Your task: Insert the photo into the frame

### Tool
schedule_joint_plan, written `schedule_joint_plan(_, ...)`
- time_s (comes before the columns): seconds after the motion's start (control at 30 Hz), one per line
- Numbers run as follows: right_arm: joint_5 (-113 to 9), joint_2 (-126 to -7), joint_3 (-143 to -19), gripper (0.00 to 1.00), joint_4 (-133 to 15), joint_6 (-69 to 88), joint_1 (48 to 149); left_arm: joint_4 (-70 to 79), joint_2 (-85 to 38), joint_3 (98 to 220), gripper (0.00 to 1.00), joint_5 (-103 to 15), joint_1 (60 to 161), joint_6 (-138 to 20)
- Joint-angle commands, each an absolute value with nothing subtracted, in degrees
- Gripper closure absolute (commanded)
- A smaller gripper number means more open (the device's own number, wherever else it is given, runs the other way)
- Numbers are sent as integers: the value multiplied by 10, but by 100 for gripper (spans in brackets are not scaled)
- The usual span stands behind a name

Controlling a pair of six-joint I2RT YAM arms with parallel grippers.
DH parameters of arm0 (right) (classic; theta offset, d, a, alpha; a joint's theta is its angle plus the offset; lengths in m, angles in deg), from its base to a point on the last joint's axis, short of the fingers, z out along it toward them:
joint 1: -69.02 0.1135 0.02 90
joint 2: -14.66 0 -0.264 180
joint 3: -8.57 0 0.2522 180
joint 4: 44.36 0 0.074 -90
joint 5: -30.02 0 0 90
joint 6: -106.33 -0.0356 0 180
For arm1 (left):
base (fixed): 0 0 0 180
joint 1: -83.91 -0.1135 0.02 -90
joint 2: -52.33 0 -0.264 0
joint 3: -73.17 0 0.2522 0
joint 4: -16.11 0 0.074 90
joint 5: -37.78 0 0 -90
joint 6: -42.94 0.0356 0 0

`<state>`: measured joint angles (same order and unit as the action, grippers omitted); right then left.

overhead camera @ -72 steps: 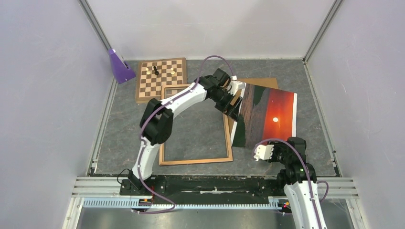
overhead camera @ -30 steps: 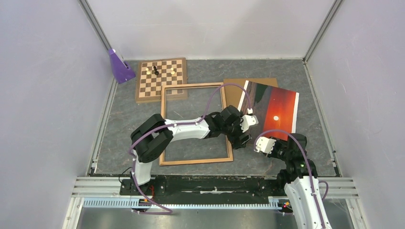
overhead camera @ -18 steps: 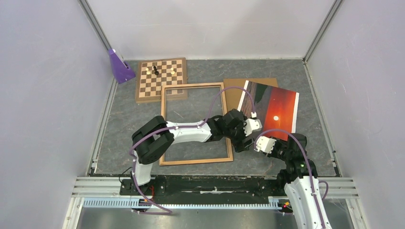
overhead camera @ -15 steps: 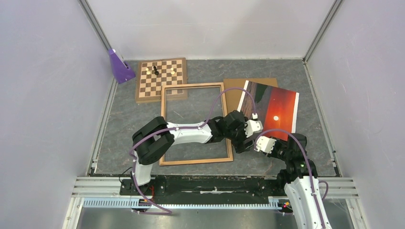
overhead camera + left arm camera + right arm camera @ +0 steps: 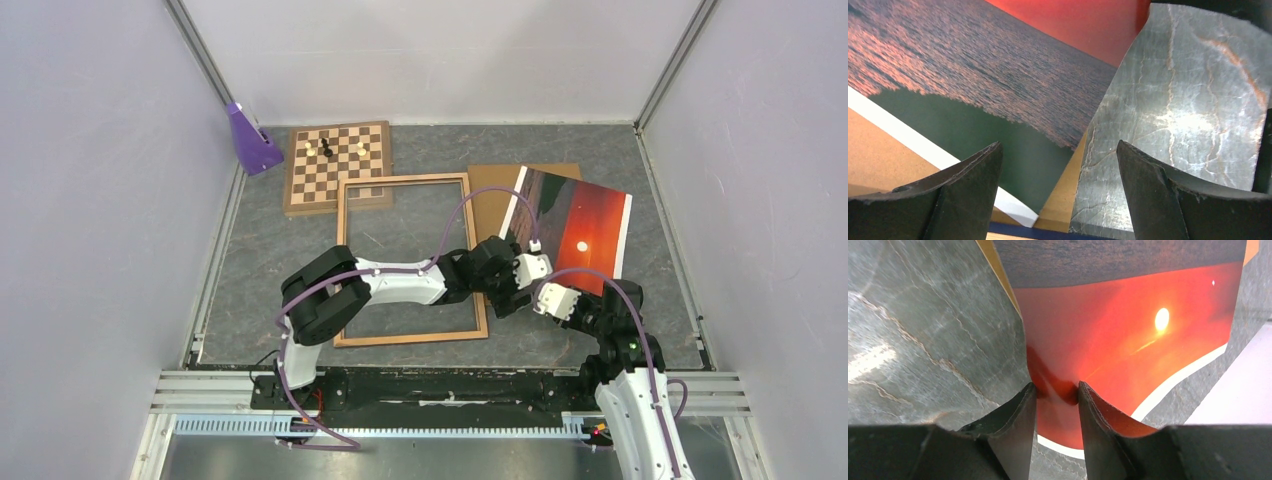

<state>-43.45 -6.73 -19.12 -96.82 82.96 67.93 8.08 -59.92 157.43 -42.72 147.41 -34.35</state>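
The photo, a sunset print, lies tilted at the right, partly over a brown backing board. The frame lies flat at centre, its light wood side up. My right gripper is shut on the photo's near edge. In the right wrist view the red paper buckles between the fingertips. My left gripper hovers open over the photo's near left corner, just beside the frame's right rail. In the left wrist view the dark green corner lies between the wide-apart fingers, touching neither.
A chessboard with a few pieces sits at the back left, its near edge under the frame's far corner. A purple wedge stands in the far left corner. Enclosure walls stand close on both sides. A blue strip of the frame shows below the left fingers.
My left arm has moved a little down the photo's left edge to its near left corner, close to the right gripper. The photo's far end has shifted slightly right.
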Motion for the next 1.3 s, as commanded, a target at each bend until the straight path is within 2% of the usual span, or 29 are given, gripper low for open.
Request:
schedule_joint_plan(0.0,-396,-64,-223,62,-946,819,683,114,-613,1558,10,-453,1482,-314)
schedule_joint_plan(0.5,-397,-65,-224,63,-946,817,683,131,-610,1551,10,-465,1476,-316)
schedule_joint_plan(0.63,-411,-74,-225,55,-931,796,683,120,-588,1548,10,-469,1468,-318)
schedule_joint_plan(0.7,-426,-83,-227,47,-907,757,683,101,-577,1561,10,-465,1456,-335)
schedule_joint_plan(0.8,-444,-119,-247,39,-880,689,682,37,-574,1609,10,-439,1427,-387)
schedule_joint_plan(1.0,-495,-191,-296,30,-826,569,669,-91,-606,1743,10,-392,1377,-454)
schedule_joint_plan(1.27,-555,-272,-326,27,-774,414,636,-207,-719,1914,10,-381,1347,-543)
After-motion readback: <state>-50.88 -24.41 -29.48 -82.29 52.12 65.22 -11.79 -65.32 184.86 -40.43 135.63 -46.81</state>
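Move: My left hand is low and open over the photo's near-left part. The photo's middle lies about 12 cm ahead, 10 cm to its right and 3 cm below. From that hand, the brown backing board's middle is some 14 cm ahead and 2 cm right, and the wooden frame's middle 9 cm ahead and 21 cm left. My right hand is at the photo's near-right corner, which is bowed up between its fingers; from there the photo's middle is about 15 cm ahead, 3 cm left and 2 cm lower. My right fingers keep the bowed photo corner between them for a moment, then spread and come free; that hand goes about 5 cm forward and 5 cm up, drifting right, rolling left side up and turning nearly 30 degrees clockwise. My left hand, fingers still wide, first sinks some 2 cm by the near-left part, stays low, then sweeps about 11 cm forward over the photo and rises well clear, turning slightly counter-clockwise. ##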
